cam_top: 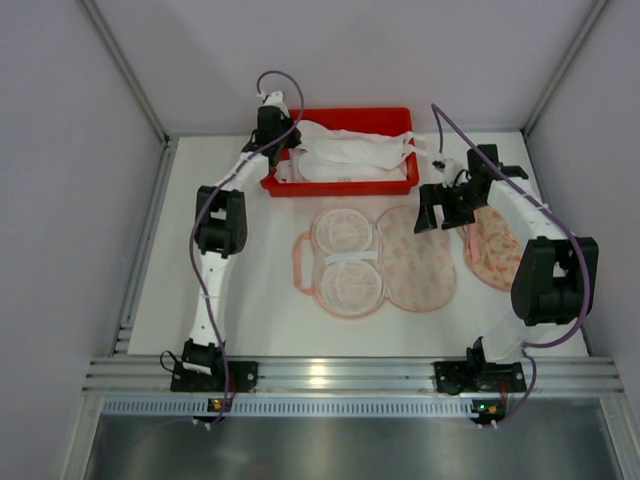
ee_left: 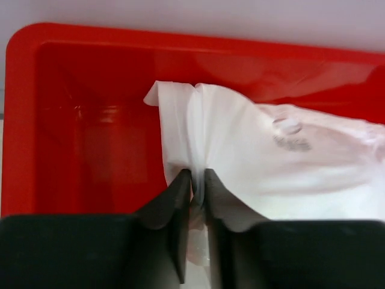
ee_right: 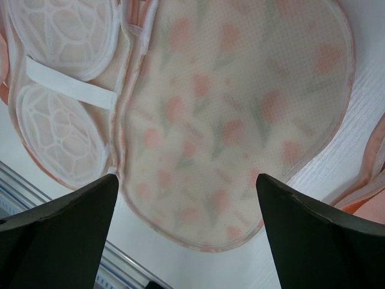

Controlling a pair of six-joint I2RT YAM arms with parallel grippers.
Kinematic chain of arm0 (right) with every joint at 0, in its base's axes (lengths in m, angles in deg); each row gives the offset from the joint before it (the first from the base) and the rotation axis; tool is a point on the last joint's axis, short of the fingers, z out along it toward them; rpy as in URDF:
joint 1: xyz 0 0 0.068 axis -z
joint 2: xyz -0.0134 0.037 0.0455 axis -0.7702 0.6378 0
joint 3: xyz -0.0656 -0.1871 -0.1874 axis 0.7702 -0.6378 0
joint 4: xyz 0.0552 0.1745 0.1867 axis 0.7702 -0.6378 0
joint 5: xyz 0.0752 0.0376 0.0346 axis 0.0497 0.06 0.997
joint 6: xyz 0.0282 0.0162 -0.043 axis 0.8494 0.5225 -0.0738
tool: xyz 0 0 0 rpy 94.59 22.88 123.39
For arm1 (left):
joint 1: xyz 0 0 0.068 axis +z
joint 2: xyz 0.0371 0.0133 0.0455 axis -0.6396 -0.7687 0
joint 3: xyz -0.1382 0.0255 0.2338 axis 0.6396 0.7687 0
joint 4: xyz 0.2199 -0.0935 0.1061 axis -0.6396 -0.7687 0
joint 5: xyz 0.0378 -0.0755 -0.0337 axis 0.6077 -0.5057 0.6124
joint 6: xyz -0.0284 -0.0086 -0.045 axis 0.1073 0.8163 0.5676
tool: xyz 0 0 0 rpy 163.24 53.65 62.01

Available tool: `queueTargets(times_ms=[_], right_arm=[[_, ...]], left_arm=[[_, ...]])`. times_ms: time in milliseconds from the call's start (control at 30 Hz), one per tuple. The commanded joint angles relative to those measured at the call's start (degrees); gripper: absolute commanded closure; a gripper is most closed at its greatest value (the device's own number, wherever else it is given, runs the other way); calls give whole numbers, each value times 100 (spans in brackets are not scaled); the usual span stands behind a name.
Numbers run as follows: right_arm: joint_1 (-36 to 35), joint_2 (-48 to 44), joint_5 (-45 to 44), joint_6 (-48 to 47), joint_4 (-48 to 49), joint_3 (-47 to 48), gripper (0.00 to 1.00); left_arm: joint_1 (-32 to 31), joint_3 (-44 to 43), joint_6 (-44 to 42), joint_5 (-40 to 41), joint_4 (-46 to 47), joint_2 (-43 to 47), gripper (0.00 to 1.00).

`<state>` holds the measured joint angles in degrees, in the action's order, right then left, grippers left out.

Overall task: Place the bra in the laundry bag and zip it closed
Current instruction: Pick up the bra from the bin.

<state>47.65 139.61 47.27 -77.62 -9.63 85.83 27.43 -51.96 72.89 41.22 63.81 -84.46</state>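
The white bra [cam_top: 350, 150] lies bunched in the red bin [cam_top: 340, 187] at the back of the table. My left gripper [cam_top: 283, 150] reaches into the bin's left end. In the left wrist view it [ee_left: 197, 177] is shut on a fold of the bra [ee_left: 264, 156], with white fabric pinched between the fingertips. The laundry bag [cam_top: 385, 258] lies unzipped and spread flat mid-table, its two white mesh cups [cam_top: 345, 260] on the left and its floral lid [ee_right: 240, 114] on the right. My right gripper [cam_top: 440, 215] hovers over that lid, open [ee_right: 186, 183] and holding nothing.
A second floral bag [cam_top: 492, 248] lies under my right arm, and its edge [ee_right: 373, 174] shows in the right wrist view. The red bin's wall [ee_left: 90, 120] rises close to the left gripper. Grey walls enclose the table on three sides.
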Motion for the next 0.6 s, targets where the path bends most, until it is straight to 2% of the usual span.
queueTargets(times_ms=[0,33,67,233,367,567], right_arm=[[8,36,27,-28,-138,-25,1],[8,27,19,-45,-139,-43,0],[8,18,10,-54,-139,-52,0],[26,-79,-96,-89,-95,-87,1],[140,-70,-96,-107,-86,-87,0],[474,-96,10,-151,-112,-69,1]], left_arm=[[161,-292,204,-465,875,152,85],[170,-292,204,-545,919,213,89],[170,-309,178,-641,946,248,100],[170,-327,91,-1133,964,731,100],[170,-204,-6,-1819,955,1346,100],[91,498,-428,-2680,710,2655,100]])
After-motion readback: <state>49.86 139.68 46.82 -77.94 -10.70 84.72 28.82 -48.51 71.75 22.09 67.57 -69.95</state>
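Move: In the red bin, the upper white piece, the bra, has its left end right between the left hand's nearly shut fingers; its middle lies about 12 cm to the right, 3 cm back and 2 cm lower. A second white cloth sits 9 cm back, 10 cm right, and the bin's left wall 6 cm left, 3 cm back. The open laundry bag's middle is some 36 cm back, 17 cm right. From the right hand the bra is about 30 cm ahead and 17 cm left. Pinching the bra's left end fully shut, the left hand first eases up 2 to 3 cm almost in place, then lifts ever faster out of the bin, about 16 cm up in all, drawing back some 4 cm and swinging a little right. The wrist turns clockwise by nearly 20 degrees and tips the fingers upward while they keep their grip. ##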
